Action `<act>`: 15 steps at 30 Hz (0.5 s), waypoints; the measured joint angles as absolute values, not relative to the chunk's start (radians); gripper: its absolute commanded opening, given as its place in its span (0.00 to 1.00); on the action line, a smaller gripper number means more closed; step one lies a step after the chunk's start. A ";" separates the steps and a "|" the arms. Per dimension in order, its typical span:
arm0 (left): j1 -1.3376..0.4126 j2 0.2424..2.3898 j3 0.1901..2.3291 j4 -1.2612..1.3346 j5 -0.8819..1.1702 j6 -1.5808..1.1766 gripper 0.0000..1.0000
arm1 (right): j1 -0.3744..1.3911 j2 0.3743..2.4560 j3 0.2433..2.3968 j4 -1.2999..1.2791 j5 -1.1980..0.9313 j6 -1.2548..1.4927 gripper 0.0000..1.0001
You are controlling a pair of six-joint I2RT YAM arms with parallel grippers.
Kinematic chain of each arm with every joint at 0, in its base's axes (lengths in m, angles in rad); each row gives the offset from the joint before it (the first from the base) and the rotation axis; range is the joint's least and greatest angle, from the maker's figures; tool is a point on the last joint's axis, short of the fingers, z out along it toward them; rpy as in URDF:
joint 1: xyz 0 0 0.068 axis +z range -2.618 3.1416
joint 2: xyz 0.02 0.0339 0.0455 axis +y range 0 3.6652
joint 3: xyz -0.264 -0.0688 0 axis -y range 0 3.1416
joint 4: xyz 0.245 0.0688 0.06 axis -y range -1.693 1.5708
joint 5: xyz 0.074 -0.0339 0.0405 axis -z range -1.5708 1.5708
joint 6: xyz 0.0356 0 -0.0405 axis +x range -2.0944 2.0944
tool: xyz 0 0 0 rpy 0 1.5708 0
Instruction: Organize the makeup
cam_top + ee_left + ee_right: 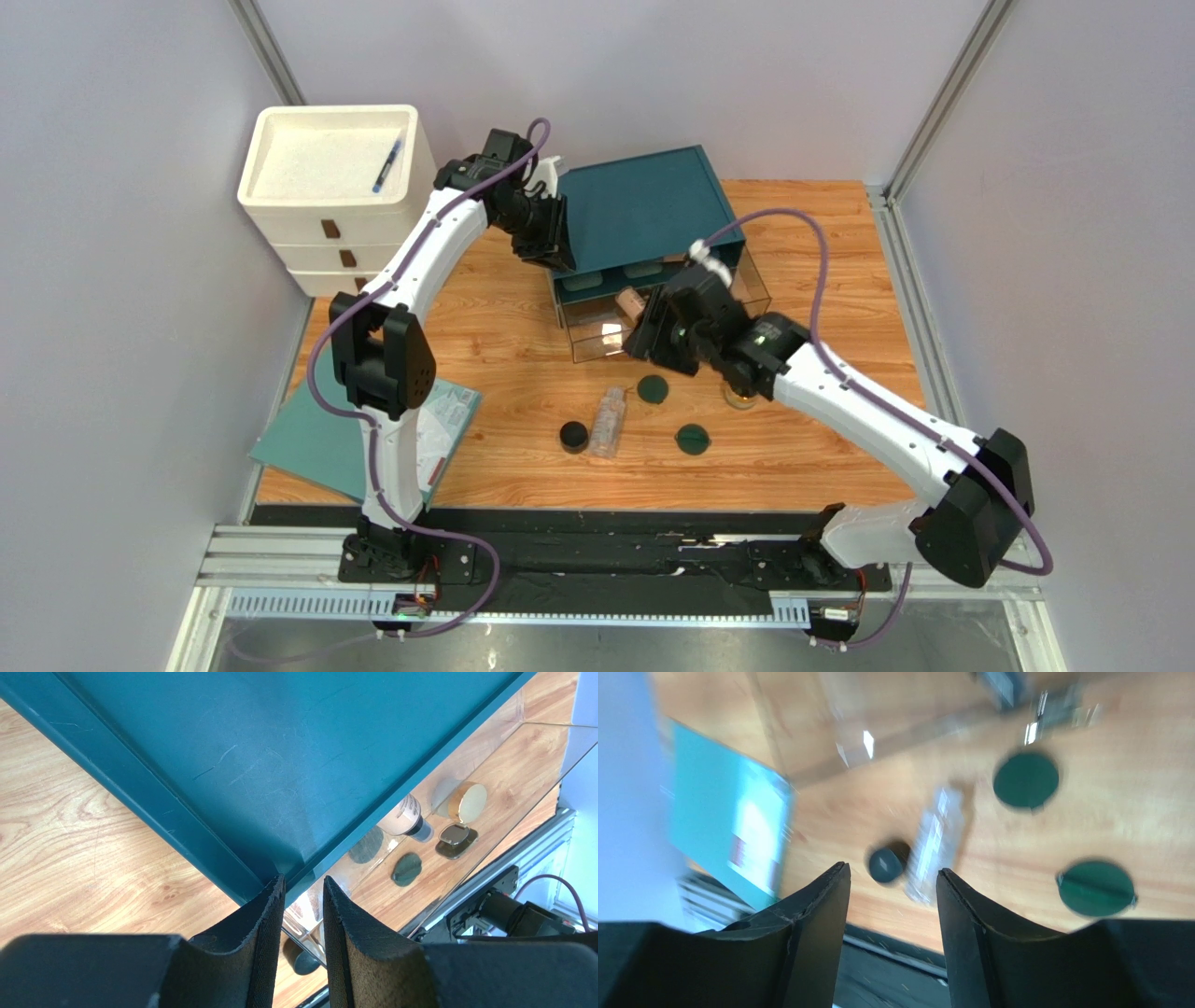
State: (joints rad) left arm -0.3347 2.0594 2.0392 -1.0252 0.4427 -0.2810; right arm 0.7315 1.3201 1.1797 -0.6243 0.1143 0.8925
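Note:
A teal organizer [645, 207] with clear drawers [603, 336] stands at the table's centre, and a tan foundation tube [631, 301] lies in a pulled-out drawer. On the wood in front lie a black jar [574, 437], a clear bottle [608, 420], two dark green discs [651, 388] [692, 441] and a gold-rimmed compact [737, 402] half under my right arm. My left gripper [547, 238] [303, 880] is partly open and empty at the organizer's front left corner [281, 812]. My right gripper [657, 333] [892, 875] hovers open and empty, above the jar [887, 864] and bottle [936, 843].
A white drawer unit [337, 182] stands at the back left with a blue pen [387, 165] on its top tray. A teal booklet [358, 434] lies at the front left beside my left arm. Grey walls close in both sides.

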 measured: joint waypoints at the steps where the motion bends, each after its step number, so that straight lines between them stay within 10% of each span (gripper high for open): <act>1: -0.335 2.059 2.039 -1.025 0.442 -0.281 0.35 | 0.773 1.324 1.140 -0.628 0.116 0.893 0.53; 15: -0.334 2.059 2.033 -1.019 0.447 -0.281 0.35 | 1.002 1.621 1.031 -0.551 0.196 0.892 0.55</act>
State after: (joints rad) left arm -0.3336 2.0594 2.0327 -1.0195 0.4473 -0.2810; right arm 1.0019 1.6211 1.0309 -0.5514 0.1959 0.8921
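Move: The clear bottle lies on the table some 18 cm below the right hand, about 6 cm back and 5 cm to its left. The black jar stands about 4 cm left of the bottle and 2 cm nearer the base; one green compact lies roughly 6 cm right of the bottle and 5 cm farther out, the other about 11 cm right and 2 cm nearer. From the left hand the bottle is some 21 cm back, 5 cm right and 17 cm down. Away from the open drawer, the right hand plunges about 15 cm towards the clear bottle, at first drawing back some 8 cm as it sinks and easing a little left, then dropping nearly straight down. On the way the wrist tips the fingers some 20 degrees steeper towards the table with a slight counter-clockwise turn, and they stay about half open, arriving low over the bottle's base end with no touch to be seen. ##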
